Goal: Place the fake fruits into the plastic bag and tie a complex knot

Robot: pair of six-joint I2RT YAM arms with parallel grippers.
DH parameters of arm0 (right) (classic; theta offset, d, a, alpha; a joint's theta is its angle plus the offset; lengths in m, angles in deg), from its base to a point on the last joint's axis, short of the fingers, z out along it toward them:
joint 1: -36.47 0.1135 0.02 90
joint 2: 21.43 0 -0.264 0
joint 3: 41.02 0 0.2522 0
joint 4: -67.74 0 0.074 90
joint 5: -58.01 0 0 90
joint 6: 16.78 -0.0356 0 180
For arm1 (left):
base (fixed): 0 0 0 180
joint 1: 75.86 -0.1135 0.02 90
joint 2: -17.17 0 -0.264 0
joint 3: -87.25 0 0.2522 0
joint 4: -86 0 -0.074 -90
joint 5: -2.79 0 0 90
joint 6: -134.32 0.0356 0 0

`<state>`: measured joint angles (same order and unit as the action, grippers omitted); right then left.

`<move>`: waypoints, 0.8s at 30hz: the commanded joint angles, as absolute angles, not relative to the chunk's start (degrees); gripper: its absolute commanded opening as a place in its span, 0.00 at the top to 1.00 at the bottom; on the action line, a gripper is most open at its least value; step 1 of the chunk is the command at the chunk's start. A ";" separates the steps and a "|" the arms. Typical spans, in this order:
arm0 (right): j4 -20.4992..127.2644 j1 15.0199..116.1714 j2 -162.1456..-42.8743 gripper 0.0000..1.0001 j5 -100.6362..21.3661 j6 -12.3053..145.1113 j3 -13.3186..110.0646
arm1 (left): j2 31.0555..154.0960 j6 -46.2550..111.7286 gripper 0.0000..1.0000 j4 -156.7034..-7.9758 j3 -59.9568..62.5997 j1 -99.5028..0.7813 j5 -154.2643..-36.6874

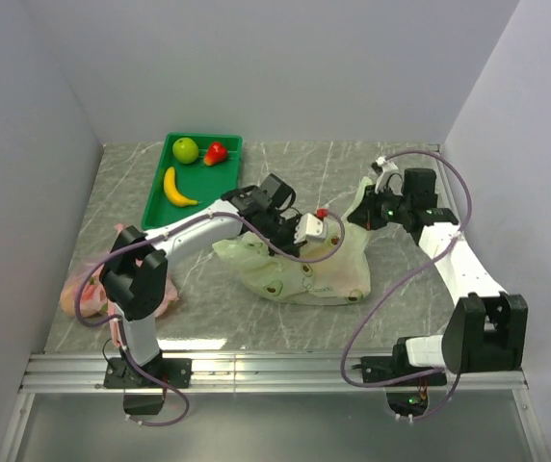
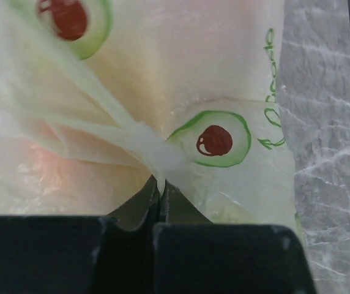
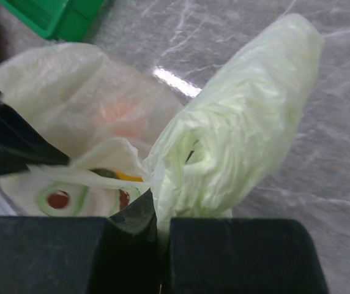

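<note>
The pale green plastic bag (image 1: 304,265) lies in the middle of the table, with brown round marks on its side (image 2: 215,139). My left gripper (image 2: 161,184) is shut on a bunched pinch of its film, near the bag's top (image 1: 327,231). The right gripper (image 3: 161,211) is shut on a crumpled handle loop (image 3: 242,122) at the bag's right end (image 1: 364,216). Through the film show an orange-pink fruit (image 3: 117,113) and a bit of yellow banana (image 3: 129,177). A small red knob on my left gripper (image 1: 323,212) sits at the bag's top edge. The contents are otherwise hidden.
A green tray (image 1: 160,197) at the back left holds a green apple (image 1: 186,149), a red fruit (image 1: 216,153) and a banana (image 1: 176,189). A pink bag (image 1: 75,289) lies by the left arm's base. Walls close in the left, back and right sides.
</note>
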<state>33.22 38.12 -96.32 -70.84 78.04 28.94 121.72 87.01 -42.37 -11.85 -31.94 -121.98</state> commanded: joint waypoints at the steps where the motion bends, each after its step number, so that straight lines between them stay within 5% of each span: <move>1: 41.92 37.96 -99.73 1.00 -75.31 65.62 30.57 | 122.37 94.04 1.00 -42.27 -9.57 -31.12 -122.81; 7: 53.35 37.88 -103.60 1.00 -81.99 50.30 29.43 | 122.46 96.26 1.00 -43.59 -7.72 -30.51 -122.28; 14: 51.34 33.41 -98.00 0.29 -87.80 57.12 20.67 | 123.60 92.39 1.00 -43.41 -10.44 -31.21 -125.09; 20: 49.23 29.62 -87.01 0.12 -87.63 71.80 11.34 | 123.87 91.16 1.00 -43.15 -11.15 -31.65 -125.89; 24: 48.08 28.65 -84.36 0.12 -90.53 75.06 8.96 | 123.61 90.72 1.00 -43.06 -11.24 -31.65 -126.33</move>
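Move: Already in the right hand's closed fingers is the bag's right handle, its loose middle part about 4 cm ahead and 2 cm higher. The filled bag body lies some 15 cm left of that hand, 10 cm back and 13 cm below; the bag gather pinched by the left fingers is about 16 cm left and 6 cm back. From the left hand, the right handle is roughly 17 cm right, 10 cm ahead and 6 cm up. Carrying the bag's right handle about 3 cm left and a little forward while its left side rolls up some 20 degrees, the right hand then opens its fingers wide, lets go of the handle, and draws back about 6 cm and to the right, sinking slightly. The left hand keeps its pinch on the bag gather and sinks about 3 cm. ##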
